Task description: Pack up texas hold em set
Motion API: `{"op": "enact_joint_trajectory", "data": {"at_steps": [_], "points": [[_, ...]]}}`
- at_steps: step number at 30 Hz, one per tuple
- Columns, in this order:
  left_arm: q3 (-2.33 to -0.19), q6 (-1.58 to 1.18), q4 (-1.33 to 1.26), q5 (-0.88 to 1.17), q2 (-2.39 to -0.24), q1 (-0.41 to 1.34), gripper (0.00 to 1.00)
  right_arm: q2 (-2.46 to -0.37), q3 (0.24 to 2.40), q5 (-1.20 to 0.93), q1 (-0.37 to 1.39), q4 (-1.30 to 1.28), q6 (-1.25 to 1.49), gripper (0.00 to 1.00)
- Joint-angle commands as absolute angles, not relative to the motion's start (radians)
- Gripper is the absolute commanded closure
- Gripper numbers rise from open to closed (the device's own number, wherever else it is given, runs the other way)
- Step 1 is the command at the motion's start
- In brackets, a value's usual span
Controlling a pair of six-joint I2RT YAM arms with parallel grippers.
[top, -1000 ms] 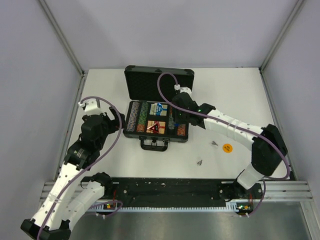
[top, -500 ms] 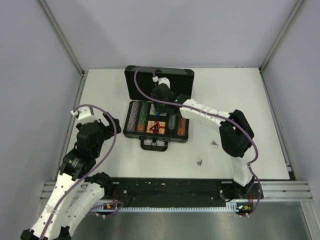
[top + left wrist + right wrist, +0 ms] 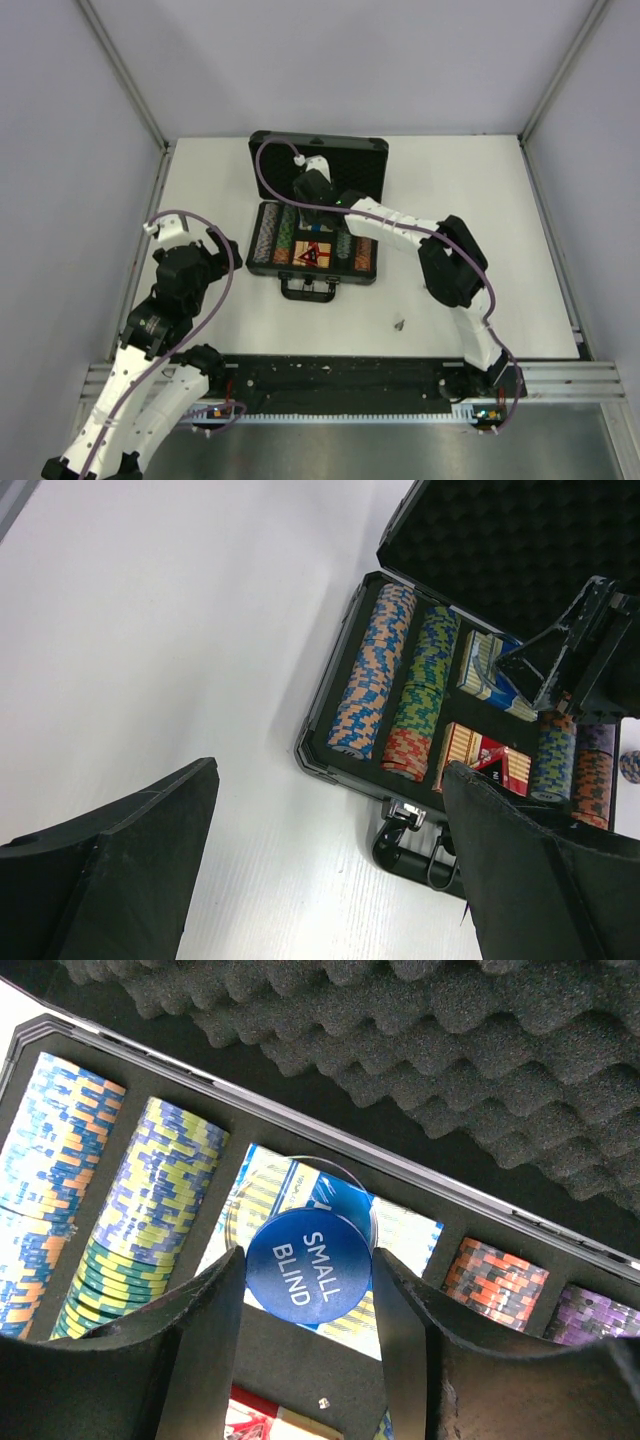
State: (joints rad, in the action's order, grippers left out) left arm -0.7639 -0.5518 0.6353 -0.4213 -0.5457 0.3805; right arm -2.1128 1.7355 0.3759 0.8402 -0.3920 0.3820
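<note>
The black case (image 3: 262, 268) lies open at the table's middle, foam lid (image 3: 318, 165) up at the back. Its tray holds rows of multicoloured chips (image 3: 375, 670), a blue card box (image 3: 400, 1235), a red card box (image 3: 480, 755) and a red triangle (image 3: 311, 254). My right gripper (image 3: 308, 1260) hangs over the blue card box, shut on a round blue button (image 3: 308, 1278) marked SMALL BLIND. To the left of the case, above bare table, my left gripper (image 3: 330, 775) stands wide open and holds nothing.
The case handle (image 3: 308, 290) points toward the arms' bases. A small dark piece (image 3: 399, 324) lies on the table right of the case. Grey walls and metal rails close in the table on three sides.
The right arm has swung from the case's right side to over its middle, carrying the button above the blue card box. The left arm has drawn back a little to the left.
</note>
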Motion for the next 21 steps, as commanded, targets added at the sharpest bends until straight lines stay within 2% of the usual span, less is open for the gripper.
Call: {"op": "enact_joint_trajectory", "data": {"at_steps": [1, 5, 9, 14, 21], "points": [[-0.761, -0.554, 0.614, -0.445, -0.546, 0.377, 0.01, -2.129, 1.782, 0.419, 0.851, -0.353, 0.354, 0.49], [-0.767, -0.554, 0.615, -0.442, -0.548, 0.377, 0.01, -2.132, 1.786, 0.428, 0.854, -0.351, 0.353, 0.46], [-0.769, -0.552, 0.612, -0.436, -0.551, 0.379, 0.01, -2.126, 1.784, 0.439, 0.859, -0.339, 0.339, 0.35], [-0.775, -0.551, 0.614, -0.434, -0.552, 0.377, 0.01, -2.066, 1.784, 0.448, 0.859, -0.336, 0.336, 0.27], [-0.779, -0.548, 0.601, -0.420, -0.557, 0.379, 0.01, -1.913, 1.737, 0.437, 0.859, -0.425, 0.354, 0.24]]}}
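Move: Hovering over the back middle compartment of the case, the right hand holds the small blind button, with the blue card deck directly beneath, roughly 2 cm down. The red card deck lies some 8 cm back and 1 cm left, the green chip column about 8 cm left and 4 cm back, the grey chip column about 6 cm right and 4 cm back, all about 3 cm lower. From the left hand, the blue deck is about 17 cm ahead, 20 cm right and 14 cm below. Opening from about half to three quarters, the right fingers let go of the small blind button from both sides, while the hand stays almost in place over the blue card deck, barely settling. Right at the end it starts straight up, about 1 cm clear, with the wrist practically unturned. ##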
